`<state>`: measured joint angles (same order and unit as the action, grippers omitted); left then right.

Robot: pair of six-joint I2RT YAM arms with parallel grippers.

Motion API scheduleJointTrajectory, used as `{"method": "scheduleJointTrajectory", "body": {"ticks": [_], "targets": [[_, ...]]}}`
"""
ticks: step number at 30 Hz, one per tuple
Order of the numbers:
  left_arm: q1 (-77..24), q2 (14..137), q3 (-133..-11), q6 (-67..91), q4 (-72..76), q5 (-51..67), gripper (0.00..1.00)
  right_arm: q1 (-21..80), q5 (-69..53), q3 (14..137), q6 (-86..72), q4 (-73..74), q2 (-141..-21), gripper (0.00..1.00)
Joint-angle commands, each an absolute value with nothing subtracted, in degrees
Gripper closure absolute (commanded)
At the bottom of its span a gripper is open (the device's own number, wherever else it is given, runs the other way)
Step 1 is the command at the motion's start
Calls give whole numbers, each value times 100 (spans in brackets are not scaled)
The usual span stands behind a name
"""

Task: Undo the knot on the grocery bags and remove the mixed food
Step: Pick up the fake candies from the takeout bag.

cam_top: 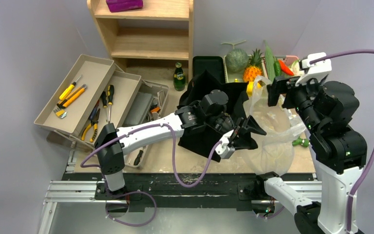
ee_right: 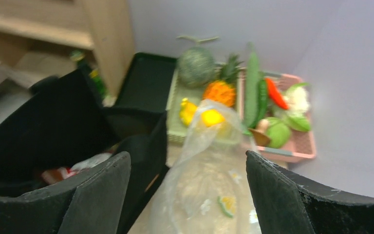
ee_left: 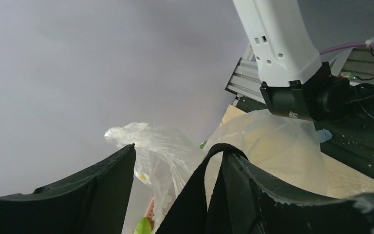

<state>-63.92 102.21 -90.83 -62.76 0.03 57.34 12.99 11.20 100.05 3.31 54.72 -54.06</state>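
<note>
The black cloth grocery bag (cam_top: 205, 113) slumps at mid-table, and a red and white packet (ee_right: 68, 171) shows in its mouth. Right of it stands the clear plastic grocery bag (cam_top: 272, 134), its top pulled up. My left gripper (cam_top: 253, 127) (ee_left: 180, 148) is open at that bag's left side. Crinkled plastic (ee_left: 160, 151) stands beyond its fingertips, and a black strap (ee_left: 214, 163) lies against one finger. My right gripper (cam_top: 275, 90) (ee_right: 187, 153) hovers open above the plastic bag (ee_right: 209, 180), gripping nothing. Melon (cam_top: 236, 59), pineapple (cam_top: 253, 72), cucumber (cam_top: 269, 61) and red pepper (cam_top: 286, 67) lie in baskets behind.
A green bottle (cam_top: 178, 77) and a flat black tray (cam_top: 208, 66) stand behind the black bag. Beige trays of yellow-handled tools (cam_top: 85, 92) fill the left side. A wooden shelf (cam_top: 146, 29) rises at the back. A small green pepper (cam_top: 299, 142) lies by the right arm.
</note>
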Motion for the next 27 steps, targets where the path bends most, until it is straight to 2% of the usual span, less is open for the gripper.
{"method": "scheduleJointTrajectory", "body": {"ticks": [1, 8, 12, 16, 21, 27], "targets": [[-6451, 10344, -9175, -7846, -1947, 6093, 38, 1273, -807, 9899, 51, 5803, -5429, 18], [-6495, 10526, -9425, -9157, -3316, 5850, 40, 1274, -1792, 9483, -460, 6002, -5722, 22], [-6495, 10450, -9285, -9123, -3229, 5760, 40, 1270, -2307, 9092, -704, 5886, -5785, 27], [-6495, 10414, -9207, -9092, -3053, 5733, 40, 1268, -2666, 8694, -885, 5632, -5816, 36], [-6495, 10353, -9094, -9073, -2727, 5624, 40, 1269, -2662, 8462, -776, 5827, -5891, 41], [-6495, 10128, -8900, -8815, -2156, 5390, 38, 1273, -2078, 8441, -508, 6065, -5813, 45]]}}
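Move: The strap on the black bag's right rim is about 12 cm to the right hand's left, only 1 cm or so ahead, and 17 cm below. The chips packet inside the bag is some 20 cm left, 8 cm ahead and 38 cm below. The empty plastic bag is almost straight underneath, roughly 33 cm down. From the left hand, which already has black strap between its fingers, the rim strap is about 13 cm ahead, 3 cm left and 4 cm lower. The right hand heads for the strap on the black bag's right rim, swinging left about 11 cm while sinking some 14 cm. Its wrist tips down about 30 degrees and turns left about as much, and its fingers narrow partway around the webbing, their grip not shown. The left hand keeps black strap between its fingers, lowers it some 8 cm and rolls slightly. ##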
